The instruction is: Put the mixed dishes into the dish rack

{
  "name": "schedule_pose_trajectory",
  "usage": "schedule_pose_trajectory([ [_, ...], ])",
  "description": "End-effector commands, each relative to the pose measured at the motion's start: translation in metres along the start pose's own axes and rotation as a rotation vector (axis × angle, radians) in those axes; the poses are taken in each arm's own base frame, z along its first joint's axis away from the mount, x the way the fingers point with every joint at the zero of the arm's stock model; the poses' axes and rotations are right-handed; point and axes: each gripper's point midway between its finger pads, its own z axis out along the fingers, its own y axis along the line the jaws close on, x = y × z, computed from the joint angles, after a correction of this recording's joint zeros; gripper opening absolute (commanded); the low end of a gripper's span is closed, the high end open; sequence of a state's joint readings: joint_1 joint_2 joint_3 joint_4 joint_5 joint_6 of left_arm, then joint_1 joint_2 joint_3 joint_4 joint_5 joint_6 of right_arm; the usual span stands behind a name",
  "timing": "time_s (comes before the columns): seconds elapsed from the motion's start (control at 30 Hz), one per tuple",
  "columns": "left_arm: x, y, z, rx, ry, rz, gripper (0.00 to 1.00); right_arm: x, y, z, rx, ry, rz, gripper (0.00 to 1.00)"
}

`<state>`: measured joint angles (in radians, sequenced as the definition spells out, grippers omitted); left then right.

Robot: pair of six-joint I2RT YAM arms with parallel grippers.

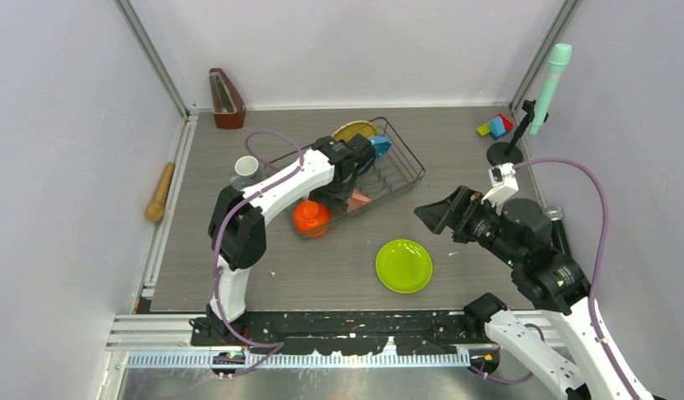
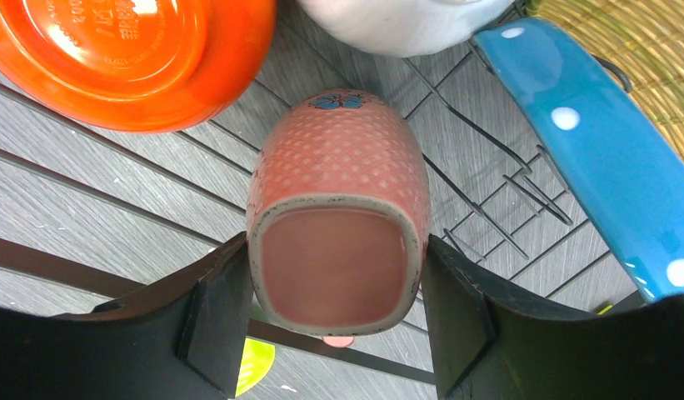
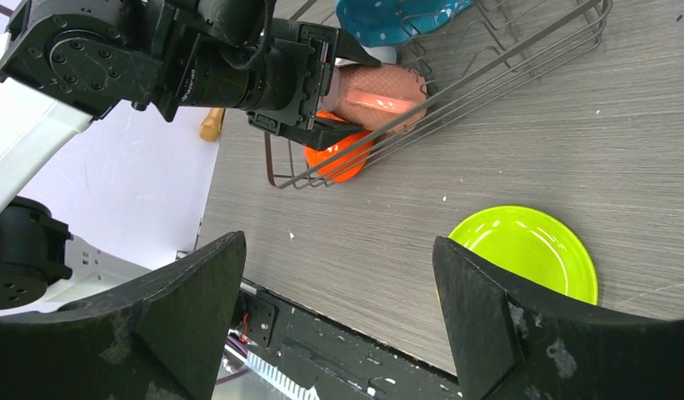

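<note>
The dark wire dish rack (image 1: 411, 164) sits at the table's middle back. My left gripper (image 1: 352, 185) reaches into it and is shut on the salmon-pink mug (image 2: 338, 183), one finger on each side near the base, the mug tilted upside-down just over the rack wires (image 2: 488, 208). An upside-down orange bowl (image 1: 312, 217) rests in the rack's near-left corner. The white bowl (image 2: 405, 21), teal-blue plate (image 1: 380, 147) and yellow woven plate (image 1: 353, 130) are at the far end. The lime green plate (image 1: 403, 266) lies on the table. My right gripper (image 1: 442, 215) hovers open beside it, holding nothing. A small grey-blue mug (image 1: 246, 167) stands left of the rack.
A wooden metronome (image 1: 226, 98) stands at the back left and coloured toy blocks (image 1: 495, 127) at the back right. A green-topped stand (image 1: 548, 83) rises by the right wall. A wooden stick (image 1: 160, 192) lies beyond the table's left edge.
</note>
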<state>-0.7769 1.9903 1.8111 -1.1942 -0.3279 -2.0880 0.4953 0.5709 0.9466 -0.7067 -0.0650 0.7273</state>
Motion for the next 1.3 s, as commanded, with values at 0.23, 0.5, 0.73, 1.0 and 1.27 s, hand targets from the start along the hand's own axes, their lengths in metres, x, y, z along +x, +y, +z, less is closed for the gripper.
schedule_pose_trajectory([
  [0.23, -0.046, -0.025, -0.034, 0.084, -0.149, -0.591, 0.99, -0.011, 0.014, -0.002, -0.044, -0.027, -0.006, 0.88],
  [0.5, -0.061, -0.025, -0.049, 0.144, -0.196, -0.459, 1.00, -0.008, 0.014, 0.005, -0.034, 0.005, -0.001, 0.88],
  [0.73, -0.101, 0.007, -0.081, 0.215, -0.251, -0.253, 1.00, -0.010, 0.010, 0.005, -0.004, 0.005, -0.016, 0.88],
  [1.0, -0.162, 0.027, -0.115, 0.510, -0.351, 0.291, 1.00, 0.015, -0.034, 0.013, 0.177, 0.068, 0.039, 0.88],
  [1.27, -0.192, 0.059, -0.138, 0.820, -0.316, 0.636, 0.99, 0.053, -0.099, 0.018, 0.428, 0.084, 0.164, 0.88],
])
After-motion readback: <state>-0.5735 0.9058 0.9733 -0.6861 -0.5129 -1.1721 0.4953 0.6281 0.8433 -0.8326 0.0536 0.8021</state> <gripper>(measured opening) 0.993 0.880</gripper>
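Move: Between the left fingers, the pink mug is already down in the rack, its middle about 3 cm below the hand point and 1 cm left. From that hand the white bowl sits 10 cm left and 3 ahead, the orange bowl 10 left and 7 back, both some 5 cm lower. The green plate lies level with the right hand, roughly 5 cm left and 27 below; from that hand the mug is 18 cm ahead, 21 left and 20 lower. Opening wide, the left fingers let go of the pink mug and ease up slowly, then the hand sweeps away from the rack, about 19 cm left, 11 up and a little back, its fingers tipping up and turning clockwise. The right hand, still open, hovers, then sinks some 8 cm towards the green plate as its fingers tip down about 15 degrees. ##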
